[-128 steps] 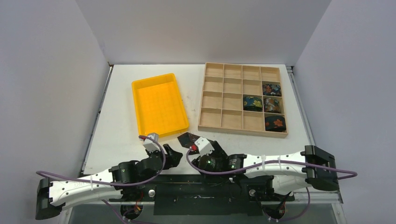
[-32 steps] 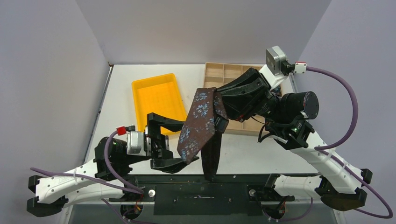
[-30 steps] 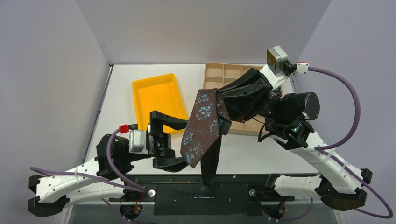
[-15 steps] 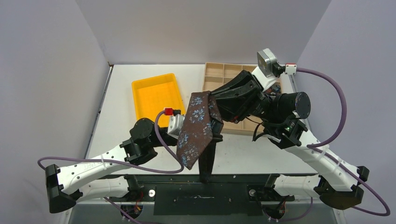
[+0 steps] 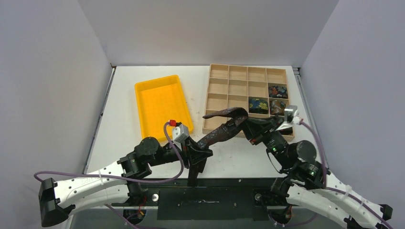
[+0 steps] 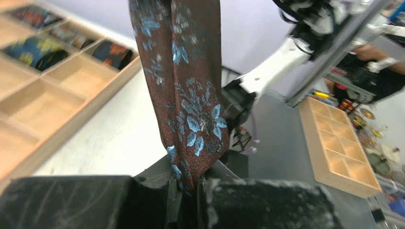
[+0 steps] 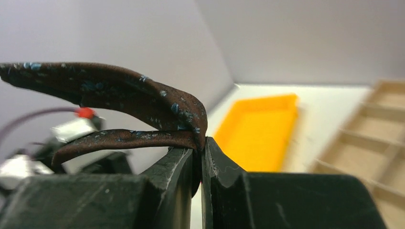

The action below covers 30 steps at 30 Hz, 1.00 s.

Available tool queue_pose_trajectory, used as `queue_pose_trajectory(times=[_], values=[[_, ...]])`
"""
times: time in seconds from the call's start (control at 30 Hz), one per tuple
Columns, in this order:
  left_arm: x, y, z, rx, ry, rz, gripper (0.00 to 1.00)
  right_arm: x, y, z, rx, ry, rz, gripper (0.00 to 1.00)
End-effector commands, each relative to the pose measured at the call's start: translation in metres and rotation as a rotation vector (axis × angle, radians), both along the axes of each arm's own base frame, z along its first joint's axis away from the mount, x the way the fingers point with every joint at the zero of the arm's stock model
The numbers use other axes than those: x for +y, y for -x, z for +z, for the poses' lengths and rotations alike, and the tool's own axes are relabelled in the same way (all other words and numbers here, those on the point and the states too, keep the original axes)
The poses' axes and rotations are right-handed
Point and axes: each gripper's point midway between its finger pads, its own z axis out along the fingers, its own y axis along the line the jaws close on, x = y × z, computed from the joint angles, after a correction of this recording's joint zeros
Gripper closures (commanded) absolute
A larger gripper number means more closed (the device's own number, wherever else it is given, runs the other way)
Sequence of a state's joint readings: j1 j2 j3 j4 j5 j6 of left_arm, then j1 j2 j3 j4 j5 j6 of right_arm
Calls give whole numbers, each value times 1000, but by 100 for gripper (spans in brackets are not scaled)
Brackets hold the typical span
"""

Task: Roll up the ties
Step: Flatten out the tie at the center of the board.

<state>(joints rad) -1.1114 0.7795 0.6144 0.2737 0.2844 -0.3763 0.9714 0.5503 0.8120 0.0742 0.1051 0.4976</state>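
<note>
A brown tie with blue flowers [image 5: 220, 132] is held above the table's front, stretched between both grippers. My left gripper [image 5: 198, 152] is shut on its lower wide end, and the tie [image 6: 187, 86] rises from the jaws in the left wrist view. My right gripper [image 5: 244, 126] is shut on a fold of the tie [image 7: 124, 90], with a loop arching leftward above the fingers. A dark tail [image 5: 193, 172] hangs toward the front edge. Rolled ties [image 5: 258, 104] fill cells at the right of the wooden tray [image 5: 228, 88].
A yellow bin [image 5: 162, 104] stands on the table left of the wooden tray. The yellow bin [image 7: 258, 129] and the wooden tray [image 7: 377, 143] lie beyond the right fingers. Both forearms reach in above the table's near edge.
My right arm has risen from low near the front, bringing the tie up. My left gripper swung in and shut on the tie's wide end.
</note>
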Motion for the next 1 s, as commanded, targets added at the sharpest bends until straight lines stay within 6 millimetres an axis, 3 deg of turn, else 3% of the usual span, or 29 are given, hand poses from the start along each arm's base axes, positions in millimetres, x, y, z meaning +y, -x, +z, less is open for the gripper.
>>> queue_pose_trajectory(times=[0.0,0.2,0.37,0.5,0.53,0.67,0.73,0.77,0.87,0.97], values=[[9,-42,-78,172,-174,263,100,-63,-55,-91,140,104,-475,95],[-9,-71,-155,186,-395,361,100,-107,-63,-182,405,54,-734,95],[-34,-76,-185,172,-461,328,100,-148,-54,-212,504,-28,-903,95],[-57,-70,-204,169,-516,231,100,-166,-44,-227,544,-63,-948,95],[-61,-70,-211,167,-543,215,100,-170,-42,-230,549,-65,-950,90],[-70,-69,-243,126,-720,193,100,-166,-36,-224,505,-15,-865,27],[-70,-66,-260,123,-794,175,100,-162,-34,-211,471,-27,-808,6],[-70,-65,-267,127,-819,168,100,-162,-32,-204,457,-36,-790,1],[-70,-63,-280,138,-853,162,100,-164,-29,-188,429,-30,-764,0],[-73,-59,-279,154,-816,151,100,-164,-30,-186,447,-10,-782,0]])
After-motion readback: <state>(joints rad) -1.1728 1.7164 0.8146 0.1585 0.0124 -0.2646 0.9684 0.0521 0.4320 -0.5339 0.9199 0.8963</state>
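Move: Both hands already hold the brown tie. The bare table in front of the wooden tray lies about 6 cm ahead of the left hand, 7 cm to its right and 29 cm below; the yellow bin's middle is some 28 cm ahead and 22 cm left. From the right hand that bare spot is straight down, about 41 cm; the tray's middle lies 25 cm ahead, 10 cm right, the blue rolled tie 22 cm ahead, 14 cm right. Both hands lower the tie: left some 28 cm to the table, still pinching; right 20, swinging rightward, releasing. ##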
